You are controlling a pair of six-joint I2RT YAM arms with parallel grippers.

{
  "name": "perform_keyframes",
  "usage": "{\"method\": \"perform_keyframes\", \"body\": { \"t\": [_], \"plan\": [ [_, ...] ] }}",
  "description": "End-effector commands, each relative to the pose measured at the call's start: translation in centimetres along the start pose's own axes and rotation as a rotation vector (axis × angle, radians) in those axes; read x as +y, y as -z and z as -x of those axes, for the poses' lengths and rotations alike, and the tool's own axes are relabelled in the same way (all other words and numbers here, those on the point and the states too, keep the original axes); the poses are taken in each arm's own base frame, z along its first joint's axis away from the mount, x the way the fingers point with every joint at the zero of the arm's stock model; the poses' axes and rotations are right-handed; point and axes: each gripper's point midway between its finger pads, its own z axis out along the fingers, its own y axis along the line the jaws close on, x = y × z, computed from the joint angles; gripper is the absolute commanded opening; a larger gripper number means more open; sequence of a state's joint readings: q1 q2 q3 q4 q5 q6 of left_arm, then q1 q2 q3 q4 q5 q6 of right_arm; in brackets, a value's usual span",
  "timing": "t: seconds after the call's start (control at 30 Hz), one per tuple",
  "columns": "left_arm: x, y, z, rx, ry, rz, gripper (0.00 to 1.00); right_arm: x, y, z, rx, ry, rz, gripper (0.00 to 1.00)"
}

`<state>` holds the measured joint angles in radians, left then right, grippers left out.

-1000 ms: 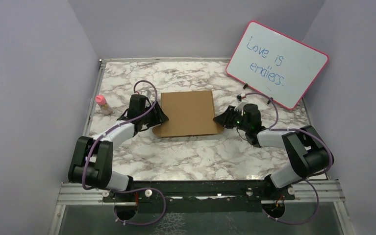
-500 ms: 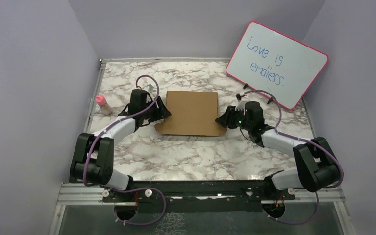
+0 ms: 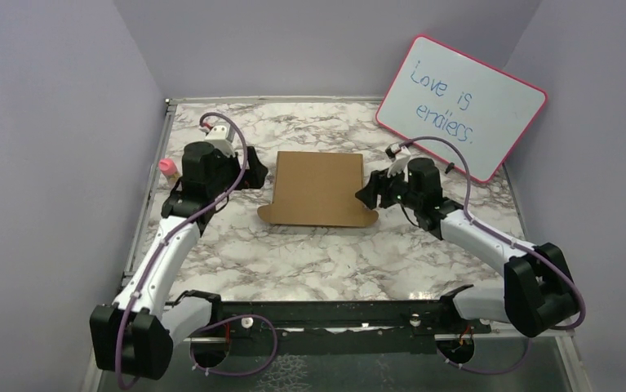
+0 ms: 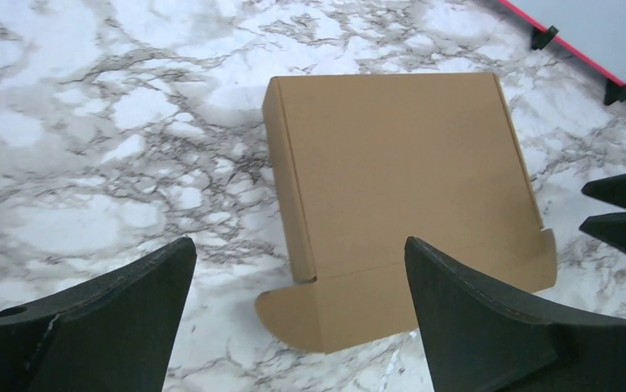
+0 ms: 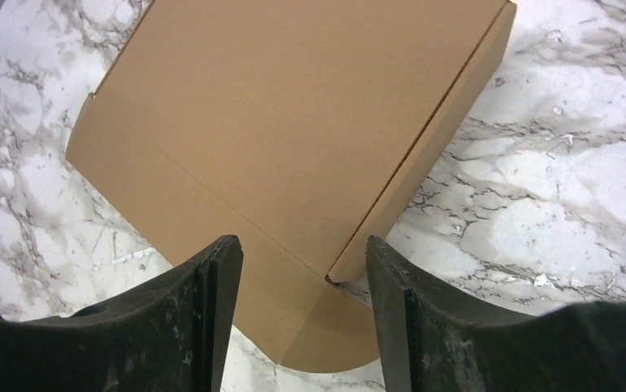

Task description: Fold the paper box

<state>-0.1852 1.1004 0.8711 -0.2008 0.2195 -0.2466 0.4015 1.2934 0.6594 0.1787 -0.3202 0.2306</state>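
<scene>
The paper box [image 3: 316,189] lies flat on the marble table, lid down, with a front flap with rounded corners spread out along its near edge. My left gripper [image 3: 254,170] hangs raised, just left of the box and apart from it, jaws wide open and empty. In the left wrist view the box [image 4: 399,180] lies below and ahead of the left gripper [image 4: 299,245]. My right gripper [image 3: 366,194] hovers at the box's near right corner, open and holding nothing. The right wrist view shows that corner of the box [image 5: 293,122] beneath the right gripper [image 5: 302,241].
A pink-framed whiteboard [image 3: 462,106] leans against the wall at the back right, close behind the right arm. A small pink-capped bottle [image 3: 168,170] stands near the table's left edge, beside the left wrist. Walls close in on three sides.
Both grippers have opened and come off the box's sides. The left arm has drawn back to the left and risen; the right gripper has lifted slightly. The box has shifted a little right.
</scene>
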Motion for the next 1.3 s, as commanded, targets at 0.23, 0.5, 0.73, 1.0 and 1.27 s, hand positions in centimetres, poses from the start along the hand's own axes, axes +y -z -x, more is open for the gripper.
{"method": "perform_keyframes", "body": {
  "t": [0.23, 0.5, 0.73, 1.0, 1.27],
  "plan": [
    [2.7, 8.3, 0.6, -0.215, -0.130, 0.250, 0.99, 6.0, 0.0, 0.5, -0.075, 0.409, 0.093, 0.64],
    [3.8, 11.3, 1.7, -0.344, -0.142, 0.328, 0.99, 10.6, -1.1, -1.4, -0.091, 0.763, 0.150, 0.64],
    [2.9, 11.4, 1.7, -0.350, -0.147, 0.277, 0.99, 12.5, -2.2, -4.2, -0.066, 1.167, 0.209, 0.65],
    [2.3, 11.8, 1.9, -0.373, -0.150, 0.245, 0.99, 14.9, -3.3, -4.4, -0.127, 1.358, 0.206, 0.64],
    [2.2, 11.7, 1.8, -0.372, -0.154, 0.240, 0.99, 16.0, -6.0, -7.1, -0.091, 1.487, 0.163, 0.62]
  ]
}}
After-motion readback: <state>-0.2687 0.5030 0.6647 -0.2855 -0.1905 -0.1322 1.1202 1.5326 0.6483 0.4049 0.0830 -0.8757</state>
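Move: The box's open front flap has its middle about 12 cm to the right hand's left, 5 cm back and roughly 7 cm below. The folded box lies just beyond that flap, its middle some 11 cm left, 4 cm ahead and 8 cm below the hand. The flap's rounded right ear sits level sideways, about 5 cm back and 7 cm below. From the left hand the flap is roughly 14 cm right, 6 cm back and 15 cm below. Heading for the front edge of the flap, the empty right hand swings about 15 cm left and 10 cm back past the right ear, rising slightly before sinking about 4 cm net. It rolls some 80 degrees counter-clockwise, seen from behind the hand, with its fingers kept part open. The left hand opens away from the box, going back 8 cm, left and up, its fingers tipping upward. ##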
